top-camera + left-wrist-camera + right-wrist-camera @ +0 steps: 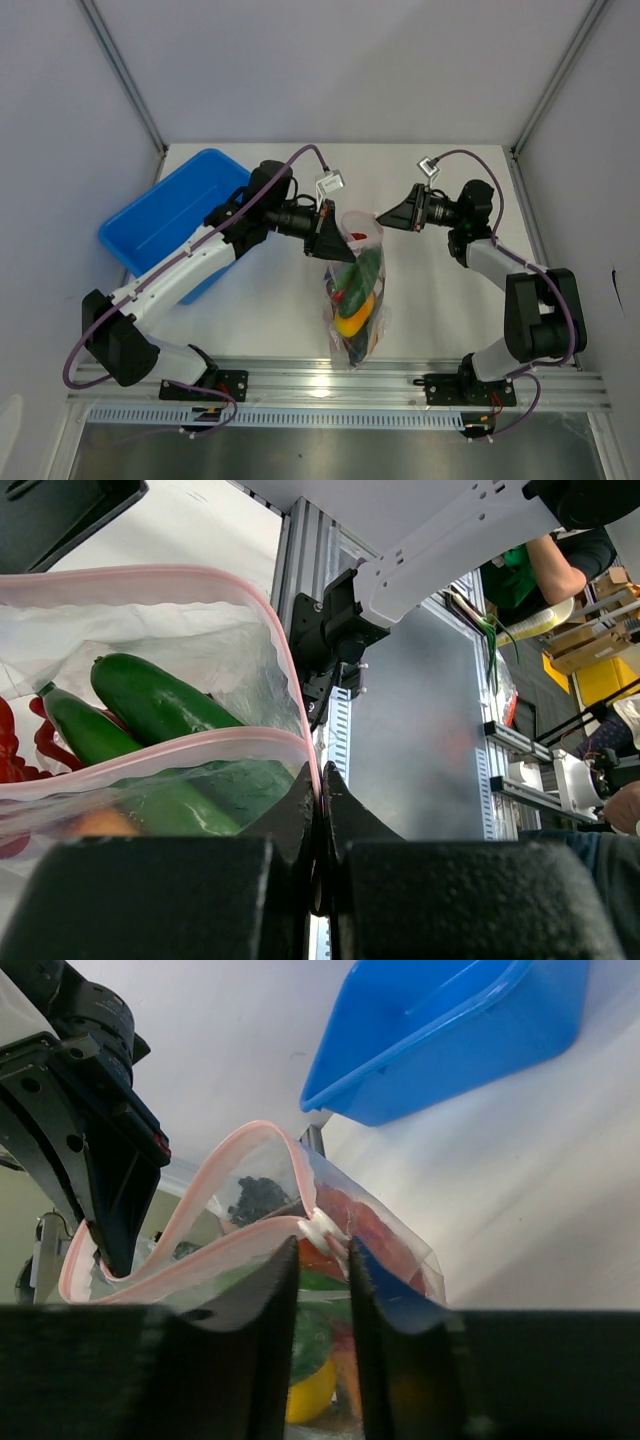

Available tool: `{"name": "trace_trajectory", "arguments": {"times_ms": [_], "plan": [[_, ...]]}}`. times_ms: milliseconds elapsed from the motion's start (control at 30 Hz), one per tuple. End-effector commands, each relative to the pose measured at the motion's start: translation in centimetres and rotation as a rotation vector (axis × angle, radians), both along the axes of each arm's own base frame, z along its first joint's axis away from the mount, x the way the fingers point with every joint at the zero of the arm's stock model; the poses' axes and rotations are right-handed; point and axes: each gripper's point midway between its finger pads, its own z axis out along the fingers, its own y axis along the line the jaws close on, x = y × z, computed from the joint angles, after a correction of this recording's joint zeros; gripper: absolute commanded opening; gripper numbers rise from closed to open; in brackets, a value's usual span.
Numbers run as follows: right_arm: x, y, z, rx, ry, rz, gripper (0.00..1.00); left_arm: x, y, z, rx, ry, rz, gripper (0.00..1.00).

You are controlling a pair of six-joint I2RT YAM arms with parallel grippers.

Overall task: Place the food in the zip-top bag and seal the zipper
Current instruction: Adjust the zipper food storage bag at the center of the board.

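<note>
The zip-top bag (355,300) hangs above the table between my two grippers, its mouth gaping. Inside it lies the food: long green vegetables (150,700), red chillies (10,750) and a yellow piece (310,1395). My left gripper (322,775) is shut on one end of the pink zipper (150,755). At the other end, my right gripper (322,1250) has its jaws drawn narrow around the zipper's white slider (323,1228), which fills the gap between the tips. From above, the left gripper (330,232) and right gripper (385,222) flank the bag's top.
A blue plastic bin (170,215) sits at the back left, behind the left arm. The aluminium rail (330,385) with both arm bases runs along the near edge. White walls enclose the table on three sides.
</note>
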Motion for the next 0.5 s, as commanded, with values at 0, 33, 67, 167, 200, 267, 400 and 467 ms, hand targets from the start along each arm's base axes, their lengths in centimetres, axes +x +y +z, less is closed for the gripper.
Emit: {"name": "trace_trajectory", "arguments": {"times_ms": [0,33,67,167,200,267,400,467], "plan": [[-0.6,0.4,1.4,0.015,-0.066,0.044,0.24,-0.3,0.2,2.0,-0.07,-0.051,-0.033,0.01],[-0.5,0.4,1.3,0.014,-0.059,0.044,0.11,-0.2,0.3,1.8,-0.069,-0.048,-0.031,0.01],[-0.5,0.5,1.5,0.013,-0.056,0.045,0.03,-0.2,0.3,1.9,-0.07,-0.051,-0.028,0.01],[-0.6,0.2,2.2,0.011,-0.048,0.025,0.0,0.0,0.7,1.6,-0.065,-0.05,-0.013,0.01],[-0.3,0.0,2.2,0.003,-0.029,-0.001,0.0,0.2,1.1,1.5,-0.063,-0.051,-0.001,0.0],[-0.4,-0.6,3.8,-0.002,-0.066,-0.038,0.0,0.5,1.5,0.8,-0.044,-0.053,0.026,0.0],[-0.9,-1.4,5.7,-0.059,-0.117,-0.109,0.0,1.1,2.8,0.3,-0.012,-0.075,0.072,0.01],[-1.6,-1.6,6.4,-0.062,-0.135,-0.105,0.0,1.3,3.2,-0.1,-0.008,-0.071,0.081,0.0]]}}
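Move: Right at the tips of the half-closed right fingers, about 1 cm to their left and level with them, is the upright end of the zipper bag's mouth with the white slider. From the right hand, the rim end in the left fingers lies some 11 cm back and 7 cm left at similar height; the cucumber is 7 cm back, 3 cm left and 8 cm below. From the left hand, the slider end lies about 11 cm forward and 7 cm right, at much its own height. Closing fully on the bag's slider end, the right fingers pinch the pink rim, then the hand lifts about 3 cm, drawing roughly 1 cm back and 1 cm right. The left hand keeps its grip on the other end of the rim and eases about 2 cm left, with some 1.5 cm each of forward and down, spreading the mouth sideways between the two hands. ##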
